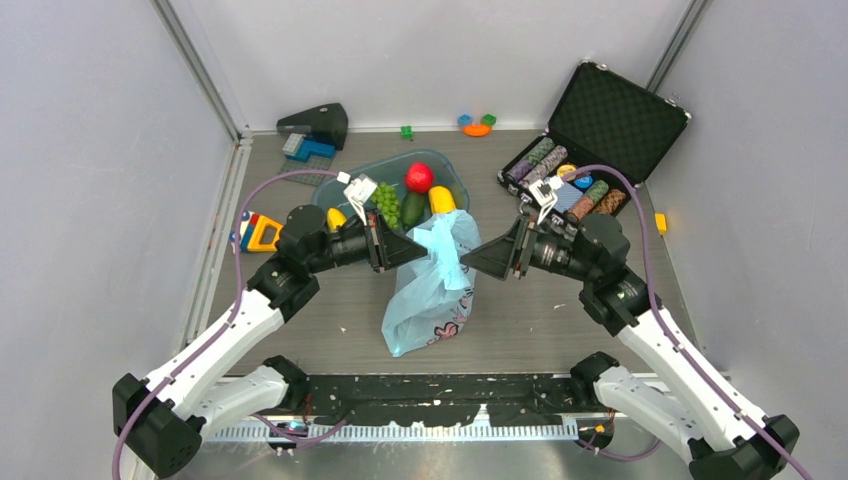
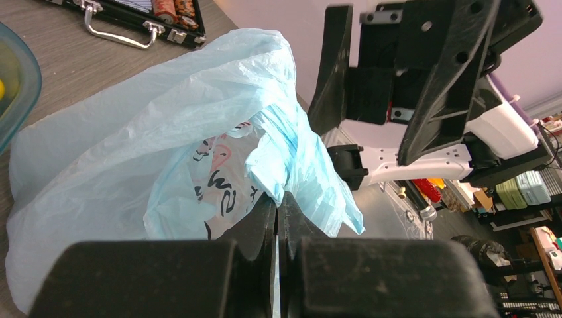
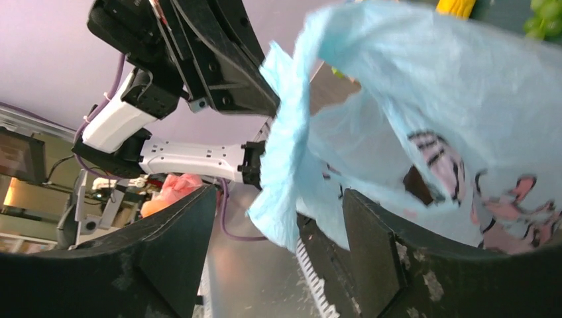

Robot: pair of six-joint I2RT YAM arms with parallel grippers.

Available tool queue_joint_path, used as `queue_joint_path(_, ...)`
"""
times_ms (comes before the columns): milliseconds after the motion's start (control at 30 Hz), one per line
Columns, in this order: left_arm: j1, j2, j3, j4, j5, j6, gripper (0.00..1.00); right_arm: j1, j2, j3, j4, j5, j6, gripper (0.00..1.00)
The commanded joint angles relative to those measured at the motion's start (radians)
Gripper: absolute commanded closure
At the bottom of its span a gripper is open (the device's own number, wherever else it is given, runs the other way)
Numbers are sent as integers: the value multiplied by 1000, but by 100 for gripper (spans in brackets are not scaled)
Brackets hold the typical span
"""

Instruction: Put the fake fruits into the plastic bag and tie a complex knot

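The light-blue plastic bag (image 1: 430,290) lies in the middle of the table, its top lifted. My left gripper (image 1: 422,250) is shut on a fold of the bag's top (image 2: 285,159), seen pinched between the jaws in the left wrist view (image 2: 280,207). My right gripper (image 1: 468,262) faces it from the right and is open. A flap of the bag (image 3: 291,172) hangs between its fingers (image 3: 179,252) without being pinched. The fake fruits sit in a clear tub (image 1: 455,185) behind the bag: a red apple (image 1: 419,178), green grapes (image 1: 386,203), a yellow one (image 1: 441,199), a dark green one (image 1: 413,210).
An open black case of poker chips (image 1: 590,160) stands at the back right. A yellow toy (image 1: 262,232) lies at the left, a dark box (image 1: 315,125) at the back left, and small coloured blocks (image 1: 476,124) along the back wall.
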Motion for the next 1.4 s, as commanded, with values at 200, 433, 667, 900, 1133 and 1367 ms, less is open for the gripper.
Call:
queue_joint_path(200, 6, -15, -7, 2, -9, 26, 100, 22, -104, -218, 238, -3, 309, 30)
queue_joint_path(433, 6, -17, -7, 2, -8, 26, 100, 70, -56, -280, 450, -1, 449, 36)
queue_joint_path(667, 6, -14, -6, -1, -5, 26, 100, 113, -4, -269, 497, 1, 459, 49)
queue_joint_path(900, 6, -17, -3, -8, -4, 33, 100, 132, 46, -271, 571, -8, 485, 55)
queue_joint_path(1133, 6, -20, -5, -9, -23, 36, 100, 137, 77, -281, 591, -14, 505, 73)
queue_joint_path(1367, 26, -20, 9, -137, -160, 42, 100, 137, 106, -321, 571, -25, 511, 95)
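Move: The right gripper is open. The hanging tail of the twisted bag film that it goes for lies about 4 cm to its left, 3 cm back and 3 cm below. The left gripper, still pinching the film, is some 8 cm left and 2 cm farther out; from it the tail lies about 5 cm right, 5 cm back and 2 cm lower. From the right hand, the bag's full lower part is 8 cm left, 12 cm back and 18 cm below. Keep the left gripper shut on the twisted film, almost still. Bring the right gripper down and a little back, about 5 cm, then ease it left some 3–4 cm under the left hand's side of the bag and slightly up again, rolling it about 25 degrees so its forward side dips. Close the fingers nearly shut as it settles, pinching the hanging tail at their tips. ##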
